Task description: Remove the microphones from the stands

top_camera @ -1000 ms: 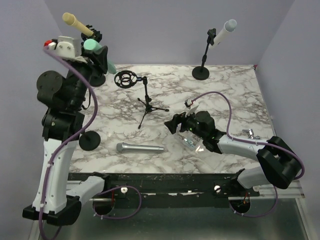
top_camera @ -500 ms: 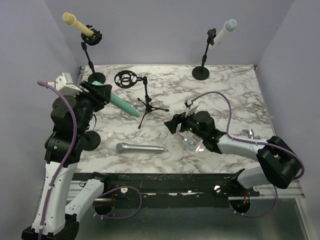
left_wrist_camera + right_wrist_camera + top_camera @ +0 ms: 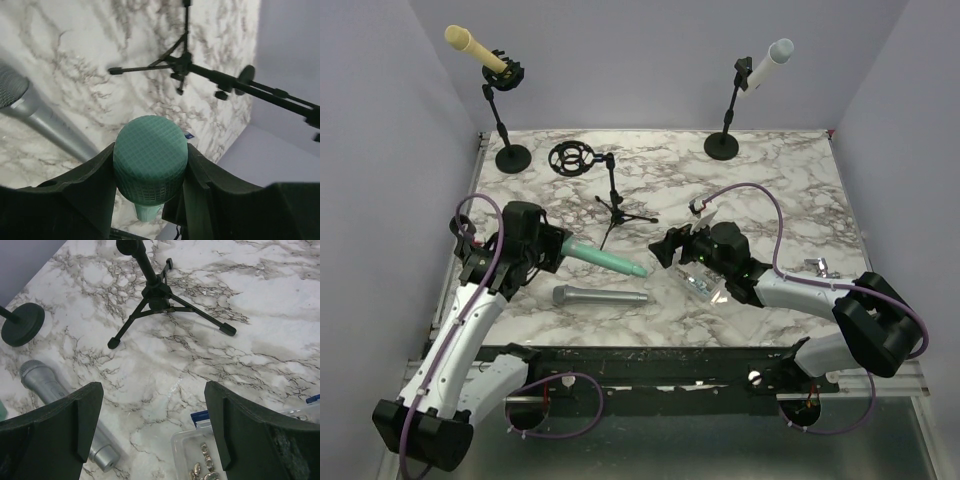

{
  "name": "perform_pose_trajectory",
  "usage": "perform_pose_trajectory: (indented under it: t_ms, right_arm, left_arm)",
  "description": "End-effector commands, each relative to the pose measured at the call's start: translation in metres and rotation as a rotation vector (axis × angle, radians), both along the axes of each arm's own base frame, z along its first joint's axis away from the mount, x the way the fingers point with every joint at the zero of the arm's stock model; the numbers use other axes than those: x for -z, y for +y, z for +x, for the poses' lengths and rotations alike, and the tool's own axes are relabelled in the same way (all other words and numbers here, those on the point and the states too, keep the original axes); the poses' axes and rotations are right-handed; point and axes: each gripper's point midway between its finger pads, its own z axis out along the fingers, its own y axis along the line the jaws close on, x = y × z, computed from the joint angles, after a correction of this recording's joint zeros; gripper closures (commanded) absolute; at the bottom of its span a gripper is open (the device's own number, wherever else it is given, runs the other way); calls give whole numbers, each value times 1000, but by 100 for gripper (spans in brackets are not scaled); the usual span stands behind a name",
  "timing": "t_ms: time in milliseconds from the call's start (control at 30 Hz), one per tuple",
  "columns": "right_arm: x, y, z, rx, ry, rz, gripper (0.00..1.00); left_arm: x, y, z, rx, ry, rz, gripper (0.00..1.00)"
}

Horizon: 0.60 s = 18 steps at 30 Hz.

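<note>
My left gripper (image 3: 552, 250) is shut on a teal microphone (image 3: 605, 260), held low and nearly level over the table, its tail pointing right. In the left wrist view the fingers clamp its mesh head (image 3: 150, 160). A silver microphone (image 3: 600, 296) lies on the table just in front of it. A yellow microphone (image 3: 473, 48) sits in its stand at the back left, and a white microphone (image 3: 768, 62) in its stand at the back right. My right gripper (image 3: 665, 250) is open and empty, low over the table centre, also shown in the right wrist view (image 3: 152, 430).
A black tripod stand (image 3: 613, 205) with an empty ring mount (image 3: 570, 158) stands mid-table. A clear plastic box (image 3: 705, 285) of small metal parts lies under my right gripper. A round black base (image 3: 22, 324) sits at the front left. Small metal clips (image 3: 817, 266) lie at the right.
My left arm has swung down from the back left with the teal microphone and brought it forward and low, just behind the silver microphone. The right arm has not moved.
</note>
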Motion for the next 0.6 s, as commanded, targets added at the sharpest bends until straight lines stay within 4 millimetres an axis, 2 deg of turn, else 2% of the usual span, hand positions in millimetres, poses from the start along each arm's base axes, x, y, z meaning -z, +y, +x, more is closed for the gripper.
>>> perform_pose_trajectory:
  t_ms: [0,167,300,467,567]
  right_arm:
    - [-5,2,0,-6,-23,15,10]
    - [-8,1,-1,-3,-30,21,10]
    - [-11,-1,-1,2,-39,23,10]
    - [-23,-25,5,130,-80,46,10]
    - [-30,-31,3,149,-101,68,10]
  left_arm:
    - [40,-7,-3,-178,149,-131,100]
    - [78,-18,1,-218,286,-96,100]
    - [106,-20,2,-265,364,-87,100]
    - [116,-14,6,-302,380,-56,100]
    - [124,-11,5,-322,414,-31,100]
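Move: The left hand, already holding the green microphone by its head with the handle pointing right, is taking it to bare table about 1 cm back, 6 cm to the right and some 22 cm below. The silver microphone lies just nearer the robot, its middle roughly 5 cm back and 7 cm right of that hand; the tripod stand's hub is about 14 cm ahead and 11 cm right. From the right hand, the bare spot is some 14 cm left, 4 cm back and 13 cm down. The left hand lowers the green microphone almost straight down by about 12 cm, quickly at first and then easing off, with a slight drift to the right, towards the bare table between the silver microphone and the tripod stand's near leg. On the way the wrist tips the fingers some 25 degrees further downward and turns about 15 degrees counter-clockwise, the grip on the head unchanged, while the empty, open right hand starts late to back off to its right and slightly up. ##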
